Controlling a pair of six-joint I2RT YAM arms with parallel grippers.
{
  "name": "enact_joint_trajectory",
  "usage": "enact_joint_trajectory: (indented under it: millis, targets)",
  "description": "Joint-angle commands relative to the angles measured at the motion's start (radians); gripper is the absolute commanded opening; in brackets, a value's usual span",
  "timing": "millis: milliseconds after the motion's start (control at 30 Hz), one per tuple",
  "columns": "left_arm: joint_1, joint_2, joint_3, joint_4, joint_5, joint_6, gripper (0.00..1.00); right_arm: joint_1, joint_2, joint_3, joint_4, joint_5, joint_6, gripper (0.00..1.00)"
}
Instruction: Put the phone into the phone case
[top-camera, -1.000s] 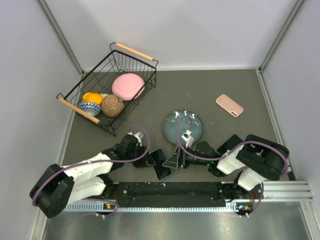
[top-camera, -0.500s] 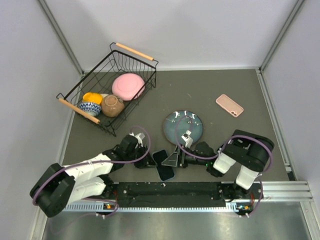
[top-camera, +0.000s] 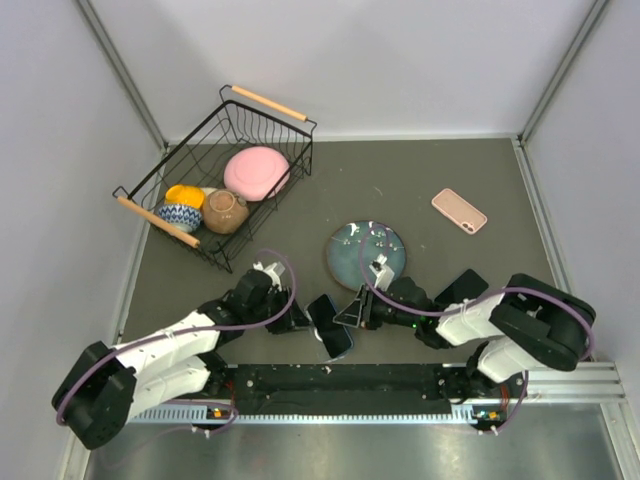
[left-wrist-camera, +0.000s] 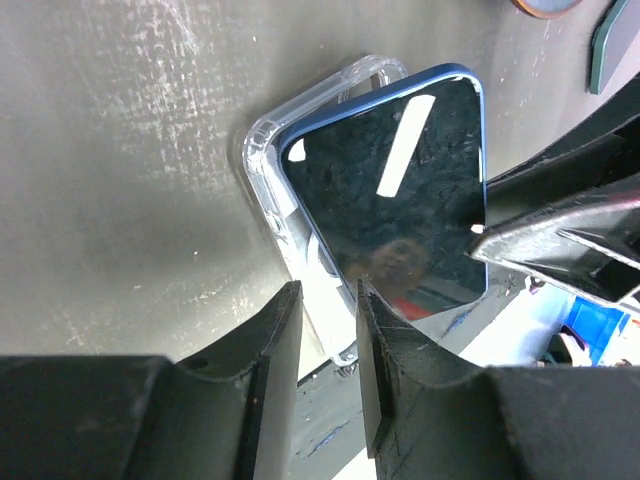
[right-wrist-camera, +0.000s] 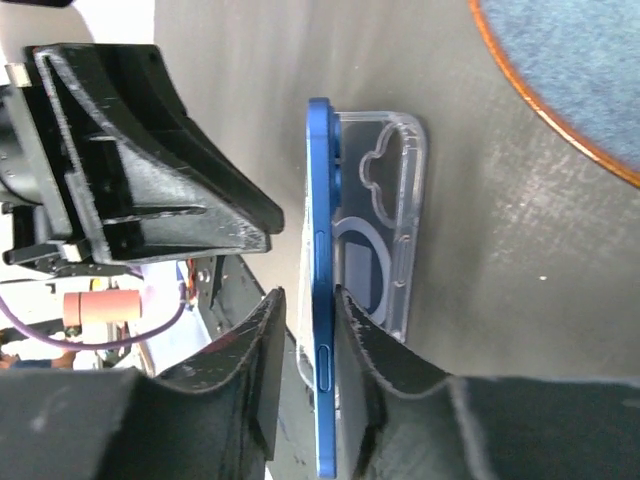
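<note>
A blue phone (left-wrist-camera: 400, 190) with a dark screen rests slanted in a clear phone case (left-wrist-camera: 265, 150) near the table's front edge, one long side lifted out of it. In the right wrist view the phone (right-wrist-camera: 319, 250) shows edge-on, with the case (right-wrist-camera: 395, 200) lying flat behind it. My left gripper (left-wrist-camera: 328, 300) is slightly open just above the case's near rim. From the opposite side my right gripper (right-wrist-camera: 308, 300) is shut on the phone's raised edge. From above, both the left gripper (top-camera: 300, 320) and the right gripper (top-camera: 350, 315) meet at the phone (top-camera: 333, 335).
A dark blue plate (top-camera: 367, 250) lies just behind the grippers. A black wire basket (top-camera: 268, 102) at the back left holds a pink bowl (top-camera: 257, 172) and other dishes. A pink phone-shaped item (top-camera: 459, 210) lies at the back right. Grey walls enclose three sides.
The right gripper has narrowed from wide open onto the phone's edge. The phone has shifted slightly and now stands tilted. The left gripper has risen slightly and holds nothing.
</note>
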Motion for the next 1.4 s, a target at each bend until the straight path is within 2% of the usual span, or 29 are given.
enact_joint_trajectory:
  millis: [0, 100, 167, 300, 400, 433, 467, 533, 867, 1033, 1367]
  targets:
    - [-0.005, -0.026, 0.04, -0.029, -0.036, 0.015, 0.34, -0.008, 0.043, 0.025, 0.055, 0.039, 0.006, 0.22]
    - [-0.005, -0.033, 0.038, -0.042, -0.054, 0.018, 0.35, -0.008, 0.081, 0.028, 0.083, 0.042, 0.021, 0.11]
    - [-0.005, -0.042, 0.04, -0.065, -0.074, 0.015, 0.35, -0.009, 0.096, 0.033, 0.08, 0.047, 0.029, 0.0]
    - [-0.006, -0.071, 0.052, -0.118, -0.118, 0.016, 0.33, -0.008, 0.083, 0.017, 0.083, 0.086, 0.043, 0.0]
    - [-0.005, -0.073, 0.046, -0.119, -0.112, 0.012, 0.22, -0.008, 0.048, -0.009, 0.072, 0.132, 0.057, 0.0]
    - [-0.005, -0.063, 0.044, -0.118, -0.112, 0.009, 0.18, -0.008, 0.038, -0.015, 0.069, 0.143, 0.061, 0.0]
    - [-0.005, -0.059, 0.038, -0.119, -0.114, 0.006, 0.08, -0.008, 0.031, -0.021, 0.06, 0.151, 0.061, 0.0]
    - [-0.005, -0.037, 0.034, -0.116, -0.114, 0.006, 0.0, -0.008, 0.02, -0.023, 0.052, 0.163, 0.063, 0.0]
    - [-0.029, 0.046, -0.022, 0.04, -0.053, -0.043, 0.0, -0.003, 0.052, -0.046, 0.11, 0.185, 0.089, 0.0]
    - [-0.089, 0.059, -0.058, 0.126, -0.042, -0.109, 0.0, 0.001, 0.061, -0.056, 0.135, 0.197, 0.1, 0.0]
    - [-0.209, 0.075, -0.06, 0.185, -0.091, -0.183, 0.0, 0.043, 0.061, -0.047, 0.121, 0.224, 0.109, 0.0]
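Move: The phone lies tipped over the clear case, right long edge raised: that edge is at the right fingers, the phone's middle about 2 cm back, 3 cm left and 2 cm below the hand, the case's 2 cm back, 2 cm left and 5 cm below. From the left hand the case's middle is roughly 5 cm right, 1 cm back, 3 cm down. The plate's middle is about 15 cm ahead and 7 cm right of the right hand, 5 cm lower. The right fingers close on the phone's raised right edge while sinking about 1.5 cm, keep their hold, then shift nearly 2 cm forward and 1 cm right, turning some 10 degrees clockwise. The left hand backs off about 2 cm leftward, shutting empty, then swings back and right and down, its closed tips coming beside the near end of the case's left side. ##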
